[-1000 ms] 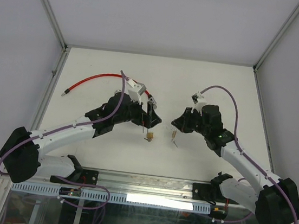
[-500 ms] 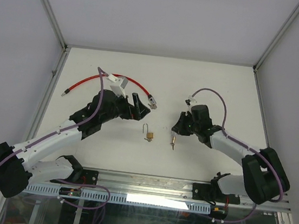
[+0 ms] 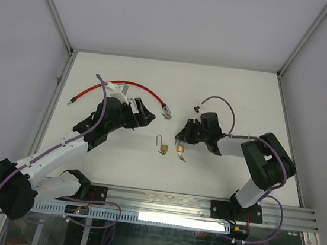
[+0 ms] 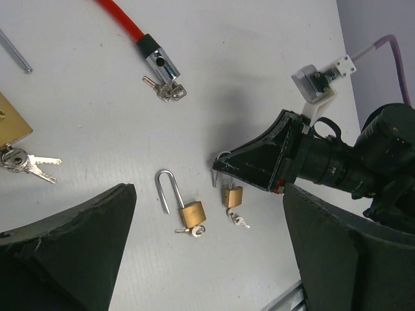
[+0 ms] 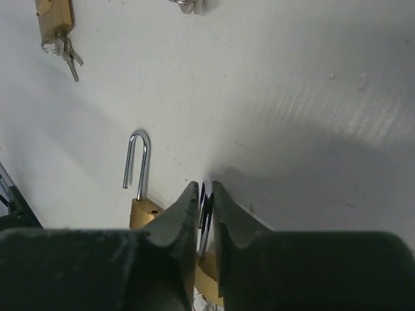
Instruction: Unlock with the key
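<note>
A small brass padlock point(image 3: 180, 149) lies on the white table with keys point(image 4: 238, 221) hanging from its bottom. My right gripper point(image 3: 181, 138) is starting to open around its shackle point(image 5: 205, 217), which runs up between the two fingertips. Just left of it lies a second brass padlock point(image 4: 192, 212) with its long shackle point(image 4: 165, 189) swung open and a key point(image 4: 189, 230) in its base. My left gripper point(image 3: 145, 115) hovers up and left of both padlocks, wide open with nothing between its fingers point(image 4: 78, 240).
A red cable lock point(image 3: 117, 85) curves across the back left of the table, its metal head point(image 4: 159, 63) and keys near the left gripper. Another brass padlock point(image 4: 9, 129) with keys point(image 4: 34, 161) lies under the left arm.
My left gripper has drawn back left from the open padlock. My right gripper has swung left with the small padlock, which now rests beside the open one.
</note>
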Robot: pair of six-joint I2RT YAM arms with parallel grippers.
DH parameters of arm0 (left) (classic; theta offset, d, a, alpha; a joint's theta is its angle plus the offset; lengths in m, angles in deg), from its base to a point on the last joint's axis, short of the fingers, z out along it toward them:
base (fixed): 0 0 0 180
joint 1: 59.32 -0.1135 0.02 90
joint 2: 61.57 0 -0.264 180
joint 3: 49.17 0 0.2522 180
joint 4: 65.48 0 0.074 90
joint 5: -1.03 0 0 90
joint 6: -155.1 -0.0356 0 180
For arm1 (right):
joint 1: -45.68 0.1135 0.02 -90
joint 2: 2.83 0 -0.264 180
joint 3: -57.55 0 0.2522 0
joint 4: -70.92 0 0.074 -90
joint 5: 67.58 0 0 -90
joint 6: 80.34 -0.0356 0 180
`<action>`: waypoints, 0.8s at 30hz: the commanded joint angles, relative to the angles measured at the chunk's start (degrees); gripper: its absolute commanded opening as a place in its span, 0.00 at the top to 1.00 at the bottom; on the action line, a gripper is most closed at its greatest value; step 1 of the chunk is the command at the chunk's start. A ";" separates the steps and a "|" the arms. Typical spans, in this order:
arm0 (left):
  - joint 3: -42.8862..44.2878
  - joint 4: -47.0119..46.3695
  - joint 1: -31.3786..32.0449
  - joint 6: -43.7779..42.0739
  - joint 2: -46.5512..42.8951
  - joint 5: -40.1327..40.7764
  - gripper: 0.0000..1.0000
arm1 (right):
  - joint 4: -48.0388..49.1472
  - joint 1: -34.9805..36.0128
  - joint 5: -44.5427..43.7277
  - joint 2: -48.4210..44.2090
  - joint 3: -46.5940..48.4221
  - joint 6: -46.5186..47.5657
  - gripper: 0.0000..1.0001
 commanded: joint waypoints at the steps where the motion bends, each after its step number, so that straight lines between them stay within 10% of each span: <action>1: -0.52 -0.45 -2.17 3.16 -2.82 -0.08 0.01 | 3.99 0.40 -1.85 -0.21 1.04 0.81 0.74; 17: 4.09 17.21 -11.55 3.20 -15.85 14.47 0.01 | -32.63 -4.17 -29.17 -33.67 3.17 11.78 0.02; 24: 8.08 18.13 -11.54 -8.39 -26.24 25.82 0.01 | -46.10 -4.27 -43.44 -52.23 7.28 11.42 0.01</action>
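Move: The small unlocked padlock whose shackle my right fingers still have between them lies almost at those fingertips, its middle about 2 cm back and 1 cm below. From my right hand, the other small padlock is some 6 cm left and 3 cm back, and the red cable lock's end about 6 cm left and 10 cm ahead, both flat on the table. From my empty left hand, the first padlock is roughly 14 cm right, 1 cm back and 16 cm down. I open my right fingers wide and let go of the small padlock's shackle, then lift the hand clear, up and to the right by about 15 cm each way, tipping it up and swinging it clockwise. My left hand, still open and empty, sweeps some 13 cm left, away from the small padlocks, turning counter-clockwise and rising only late. ##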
